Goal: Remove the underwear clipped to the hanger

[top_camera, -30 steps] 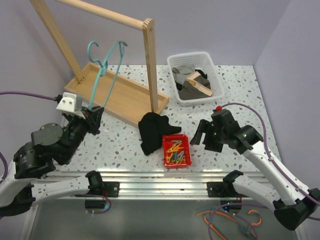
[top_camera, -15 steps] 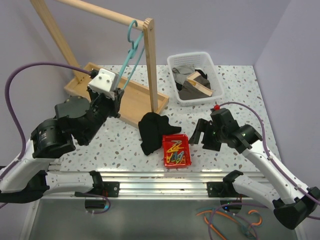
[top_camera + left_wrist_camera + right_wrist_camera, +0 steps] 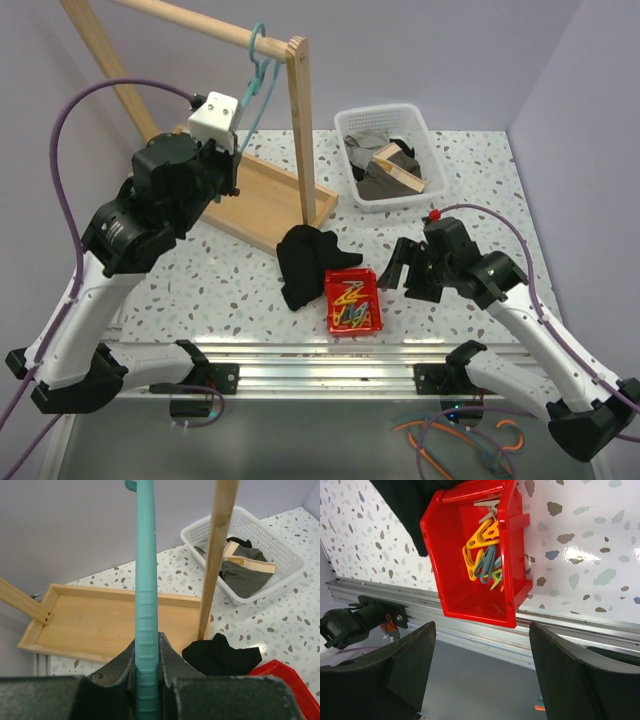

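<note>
The black underwear (image 3: 305, 262) lies crumpled on the table, free of the hanger, just left of the red bin; it also shows as underwear (image 3: 222, 655) and underwear (image 3: 412, 502). My left gripper (image 3: 234, 150) is raised and shut on the lower part of the bare teal hanger (image 3: 254, 88). The hanger's hook is up at the wooden rack's top bar (image 3: 200, 22). In the left wrist view the hanger (image 3: 145, 580) runs straight up from between my left gripper (image 3: 147, 680) jaws. My right gripper (image 3: 405, 270) hovers open right of the bin; my right gripper (image 3: 482, 627) holds nothing.
The red bin (image 3: 352, 300) holds several coloured clips (image 3: 485, 555). A white basket (image 3: 425, 130) with grey and tan cloths stands at the back right. The rack's post (image 3: 298, 130) and its wooden base tray (image 3: 262, 195) stand behind the underwear.
My left arm has swung up and to the right, carrying the hanger from low at the left to the rack's top bar. The right arm has hardly moved.
</note>
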`<state>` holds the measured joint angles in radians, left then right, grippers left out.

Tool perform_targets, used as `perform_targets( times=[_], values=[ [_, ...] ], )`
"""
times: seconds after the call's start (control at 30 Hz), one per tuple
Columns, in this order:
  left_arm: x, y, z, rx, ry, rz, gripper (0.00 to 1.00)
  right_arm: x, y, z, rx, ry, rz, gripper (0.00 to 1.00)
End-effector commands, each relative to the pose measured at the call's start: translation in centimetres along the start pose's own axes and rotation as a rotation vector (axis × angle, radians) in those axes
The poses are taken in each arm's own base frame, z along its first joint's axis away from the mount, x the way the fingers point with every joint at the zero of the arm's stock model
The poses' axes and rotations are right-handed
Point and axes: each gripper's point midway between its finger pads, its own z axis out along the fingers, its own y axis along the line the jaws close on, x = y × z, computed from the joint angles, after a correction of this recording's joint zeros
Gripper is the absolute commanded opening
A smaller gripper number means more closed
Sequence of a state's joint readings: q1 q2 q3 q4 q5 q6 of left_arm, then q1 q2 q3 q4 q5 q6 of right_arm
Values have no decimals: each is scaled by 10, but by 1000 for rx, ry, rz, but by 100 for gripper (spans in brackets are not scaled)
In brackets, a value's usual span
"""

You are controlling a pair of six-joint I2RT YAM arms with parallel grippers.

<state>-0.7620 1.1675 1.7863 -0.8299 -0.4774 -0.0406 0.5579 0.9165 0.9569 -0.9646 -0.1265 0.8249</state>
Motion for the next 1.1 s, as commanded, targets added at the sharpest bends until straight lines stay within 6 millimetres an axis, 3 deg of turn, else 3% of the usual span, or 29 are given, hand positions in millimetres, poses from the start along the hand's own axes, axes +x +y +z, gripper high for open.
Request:
perform_targets(
  times=[0.0,0.23,0.43,0.47,0.57,0.63,0.67,0.8,1.0,1.07],
  values=[
    [-19,0,12,91,-61,-34,0,-3,7,-11,-49,-31,-20,79],
    [-34,1,28,126,-81,-46,0,1,4,-12,-48,-29,-18,79],
    [-12,-8,31,158,-25,-59,0,3,4,-7,-51,-13,-31,79],
    [-11,-6,28,156,-24,-64,8,3,4,-6,-49,-6,-39,79],
    [0,-3,22,137,-6,-83,45,2,5,-2,-51,1,-70,80],
    [10,3,21,103,9,-96,57,2,11,0,-80,16,-110,80],
    [10,6,14,94,-3,-105,100,2,12,5,-76,38,-121,80],
    [14,16,-3,52,-26,-177,100,-5,26,17,-116,67,-222,80],
    [30,31,-43,2,-76,-322,100,-43,70,31,-202,-3,-388,80],
    [44,35,-55,-12,-75,-361,100,-52,86,44,-187,-19,-463,79]
  ],
)
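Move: The left hand holds one end of the hanger. The rod, where the hook goes, is about 12 cm ahead of this hand, 4 cm right and 10 cm above, and the rack's right post stands roughly 7 cm ahead and 8 cm right. The underwear lies some 14 cm left of the right hand, 4 cm ahead and 17 cm below; at similar depth, the red tray is 5 cm left and 4 cm back, the white basket 21 cm ahead and 1 cm right. The left hand carries the held hanger about 4 cm forward and slightly down to set its hook on the rod, then opens wide to let go of the end and draws back some 8 cm and to the left, rolling left side down. The right hand first all but waits, then goes forward and left about 6 cm over the table towards the underwear, dipping slightly on the way and turning about 15 degrees counter-clockwise, fingers still open and touching nothing. ##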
